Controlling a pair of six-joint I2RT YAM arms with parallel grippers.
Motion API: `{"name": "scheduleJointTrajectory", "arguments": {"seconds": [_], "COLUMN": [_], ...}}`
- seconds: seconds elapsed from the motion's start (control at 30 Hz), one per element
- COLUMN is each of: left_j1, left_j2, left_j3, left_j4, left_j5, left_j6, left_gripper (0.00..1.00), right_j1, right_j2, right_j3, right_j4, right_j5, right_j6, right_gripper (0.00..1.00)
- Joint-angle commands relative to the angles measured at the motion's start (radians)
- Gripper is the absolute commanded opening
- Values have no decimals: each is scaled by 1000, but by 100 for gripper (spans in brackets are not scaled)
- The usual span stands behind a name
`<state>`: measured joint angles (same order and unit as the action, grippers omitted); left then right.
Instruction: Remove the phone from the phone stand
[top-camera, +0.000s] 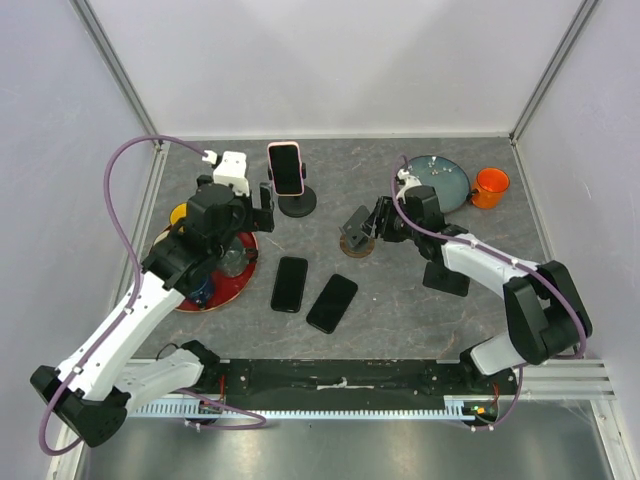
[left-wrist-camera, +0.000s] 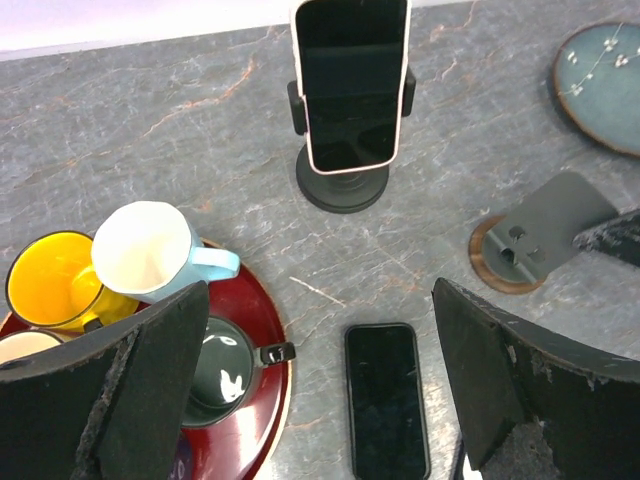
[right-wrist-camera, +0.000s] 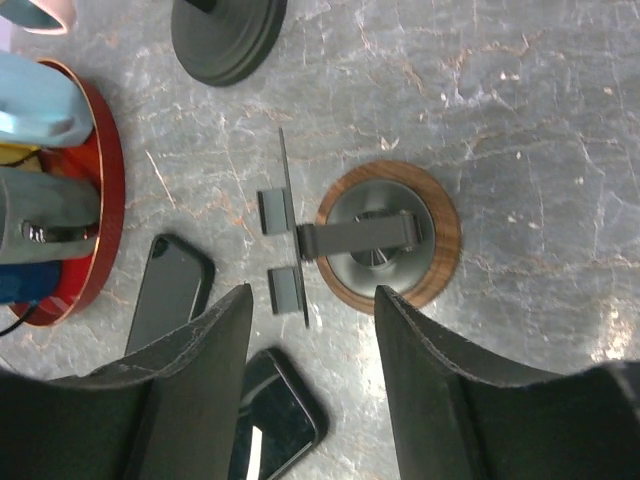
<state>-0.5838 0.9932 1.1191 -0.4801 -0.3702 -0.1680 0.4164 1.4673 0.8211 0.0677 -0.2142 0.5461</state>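
A phone in a pink case (top-camera: 286, 168) (left-wrist-camera: 350, 85) stands upright in a black phone stand (top-camera: 297, 203) (left-wrist-camera: 342, 188) at the back of the table. My left gripper (top-camera: 262, 210) (left-wrist-camera: 320, 292) is open just left of that stand, at a distance from the phone, with nothing between its fingers. My right gripper (top-camera: 358, 232) (right-wrist-camera: 312, 295) hovers over a second stand with a wooden-rimmed base (top-camera: 355, 244) (right-wrist-camera: 388, 235) that holds nothing. Its jaws are apart and hold nothing. Two black phones (top-camera: 289, 284) (top-camera: 332, 303) lie flat on the table in front.
A red tray (top-camera: 243, 277) (left-wrist-camera: 262, 330) with several mugs sits at the left, under my left arm. A blue-grey plate (top-camera: 445, 180) and an orange mug (top-camera: 490, 187) stand at the back right. White walls close in the table.
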Motion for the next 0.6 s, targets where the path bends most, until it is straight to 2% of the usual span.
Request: {"name": "scheduleJointTrajectory", "arguments": {"seconds": [0.0, 0.07, 0.17, 0.2, 0.27, 0.3, 0.33, 0.4, 0.57], "left_j1": [6, 7, 9, 12, 16, 22, 25, 36, 53], "left_j2": [-30, -34, -44, -45, -48, -48, -47, -50, -54], "left_j3": [-48, -59, -76, -81, -90, -91, -90, -90, -102], "left_j4": [57, 57, 57, 57, 58, 60, 60, 61, 72], "left_j5": [-33, -32, -30, -27, -21, -15, -10, 8, 13], "left_j6": [73, 76, 82, 82, 84, 85, 84, 82, 78], "left_gripper": [100, 100, 100, 100, 100, 100, 100, 100, 100], "right_j1": [-5, -11, -30, -37, -44, -48, -51, -53, -65], "right_j2": [51, 60, 77, 85, 91, 99, 103, 125, 198], "right_j3": [70, 76, 88, 99, 111, 130, 139, 174, 262], "right_j4": [104, 107, 112, 115, 119, 126, 130, 141, 175], "right_j5": [-34, -27, -25, -34, -42, -45, -50, -53, -60], "right_j6": [29, 31, 34, 34, 37, 38, 41, 48, 63], "right_gripper": [55, 49, 34, 26, 17, 10, 6, 0, 0]}}
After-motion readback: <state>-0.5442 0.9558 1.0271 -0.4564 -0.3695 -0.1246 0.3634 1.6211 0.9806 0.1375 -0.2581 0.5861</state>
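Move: The empty plate of the wooden-based phone stand is about 4 cm to the left of my right hand, a centimetre farther out and 2 cm lower. From that hand, the nearer black phone lies roughly 18 cm back and 10 cm left, the pink phone's stand 12 cm ahead and 19 cm left, and the grey-blue dish 15 cm ahead and 17 cm right, all lower. My left hand has the stand plate some 26 cm to its right, 4 cm ahead and 20 cm below. I close my half-open right fingers on the near edge of the stand's bare plate while easing forward, pinching it between the tips, then keep going forward and a little up with it, about 5 cm forward overall and 2 cm up. My empty left hand, still wide open, sinks 2 to 3 cm and slides about 2 cm left. ##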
